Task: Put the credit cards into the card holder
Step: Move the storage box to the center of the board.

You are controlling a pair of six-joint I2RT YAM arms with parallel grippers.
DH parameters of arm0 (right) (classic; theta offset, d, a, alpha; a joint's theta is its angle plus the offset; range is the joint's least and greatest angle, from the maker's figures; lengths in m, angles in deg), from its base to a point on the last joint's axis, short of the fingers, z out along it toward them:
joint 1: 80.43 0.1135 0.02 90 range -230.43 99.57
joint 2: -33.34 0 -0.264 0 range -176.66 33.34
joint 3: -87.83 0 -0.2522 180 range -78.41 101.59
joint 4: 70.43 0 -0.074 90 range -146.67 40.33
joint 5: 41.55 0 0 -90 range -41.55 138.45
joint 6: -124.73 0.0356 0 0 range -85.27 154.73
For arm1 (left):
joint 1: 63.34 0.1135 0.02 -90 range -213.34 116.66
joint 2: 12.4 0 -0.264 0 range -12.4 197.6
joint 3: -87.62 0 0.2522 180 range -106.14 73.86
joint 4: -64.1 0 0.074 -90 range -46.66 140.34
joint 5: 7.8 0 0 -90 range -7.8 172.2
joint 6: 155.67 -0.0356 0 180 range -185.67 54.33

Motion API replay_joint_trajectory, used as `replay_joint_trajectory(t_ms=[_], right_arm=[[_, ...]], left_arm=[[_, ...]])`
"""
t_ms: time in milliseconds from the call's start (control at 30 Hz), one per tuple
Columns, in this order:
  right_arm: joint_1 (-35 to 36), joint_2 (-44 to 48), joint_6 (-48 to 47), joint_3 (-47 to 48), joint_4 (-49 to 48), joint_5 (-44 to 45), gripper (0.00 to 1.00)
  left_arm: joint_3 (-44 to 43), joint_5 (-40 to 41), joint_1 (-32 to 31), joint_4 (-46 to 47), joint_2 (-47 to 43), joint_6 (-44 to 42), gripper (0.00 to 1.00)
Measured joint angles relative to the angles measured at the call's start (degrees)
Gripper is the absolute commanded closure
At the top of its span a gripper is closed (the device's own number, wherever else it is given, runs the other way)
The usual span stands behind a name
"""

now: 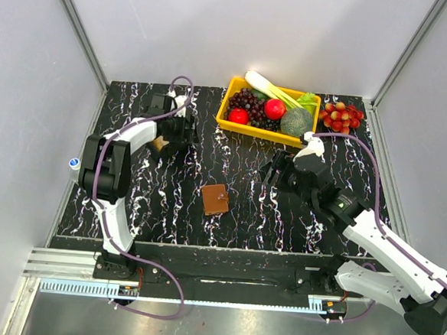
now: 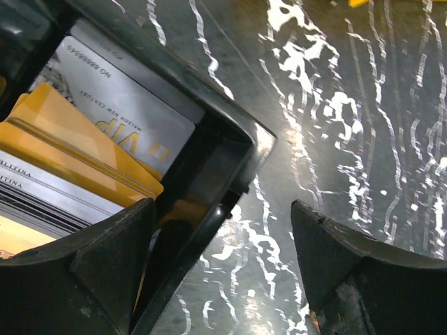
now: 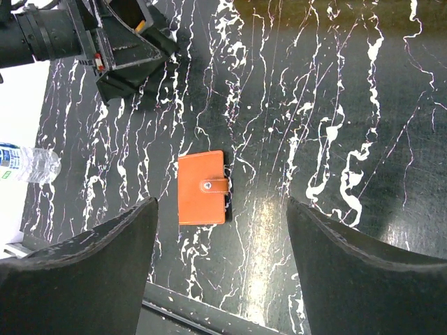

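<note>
The credit cards [image 2: 77, 139] stand stacked in a small black open-topped box [image 2: 230, 160]: orange ones in front and a grey-white one printed VIP [image 2: 126, 118] behind. My left gripper [image 2: 222, 209] is open astride the box's corner, with one finger over the cards and the other over bare table. From above, the left gripper [image 1: 172, 137] sits at the far left, by the box [image 1: 161, 144]. The card holder [image 1: 214, 199], a brown wallet with its snap tab closed, lies flat mid-table. My right gripper [image 3: 222, 206] hangs open above the table just beside the card holder [image 3: 201, 188], holding nothing.
A yellow basket [image 1: 228, 120] of fruit and vegetables stands at the back centre, with a bunch of red grapes [image 1: 341, 116] to its right. A water bottle [image 1: 74, 163] lies off the table's left edge. The table's near edge [image 3: 181, 307] runs below the wallet.
</note>
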State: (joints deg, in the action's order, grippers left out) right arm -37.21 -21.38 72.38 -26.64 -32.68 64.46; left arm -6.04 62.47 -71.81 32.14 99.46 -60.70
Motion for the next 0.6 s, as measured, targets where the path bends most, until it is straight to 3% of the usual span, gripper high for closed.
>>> replay_joint_trajectory(t_ms=[200,600], right_arm=[[0.0,-0.5,0.2,-0.3,-0.1,0.0,0.20],[0.0,-1.2,2.3,-3.6,-0.1,0.5,0.18]], left_arm=[[4.0,-3.7,-3.6,0.7,-2.5,4.6,0.19],[5.2,-6.0,-17.2,7.0,-3.9,16.7,0.19]])
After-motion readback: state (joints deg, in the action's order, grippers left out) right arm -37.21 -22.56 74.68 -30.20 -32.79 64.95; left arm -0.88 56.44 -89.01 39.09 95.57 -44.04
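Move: The storage box's middle is about 8 cm to the left of the left hand, 2 cm back and 4 cm lower, its right wall between the open fingers. The board's centre, where the box goes, is about 13 cm right and 11 cm back; the card holder is 10 cm right and 21 cm back, the yellow fruit bin 27 cm right and 11 cm ahead. From the right hand, the centre is 12 cm left and 5 cm ahead, the box 33 cm left and 15 cm ahead, some 20 cm lower. With one finger still hooked inside the storage box's right wall and the other outside, the left hand drags the box right and back from the far left towards the board's centre, about 15 cm right and 8 cm back, rising slightly late on as its left side dips some 15 degrees and it swings a little clockwise, fingers staying wide open. The right hand, empty and open on the other side, merely sinks about 3 cm. ##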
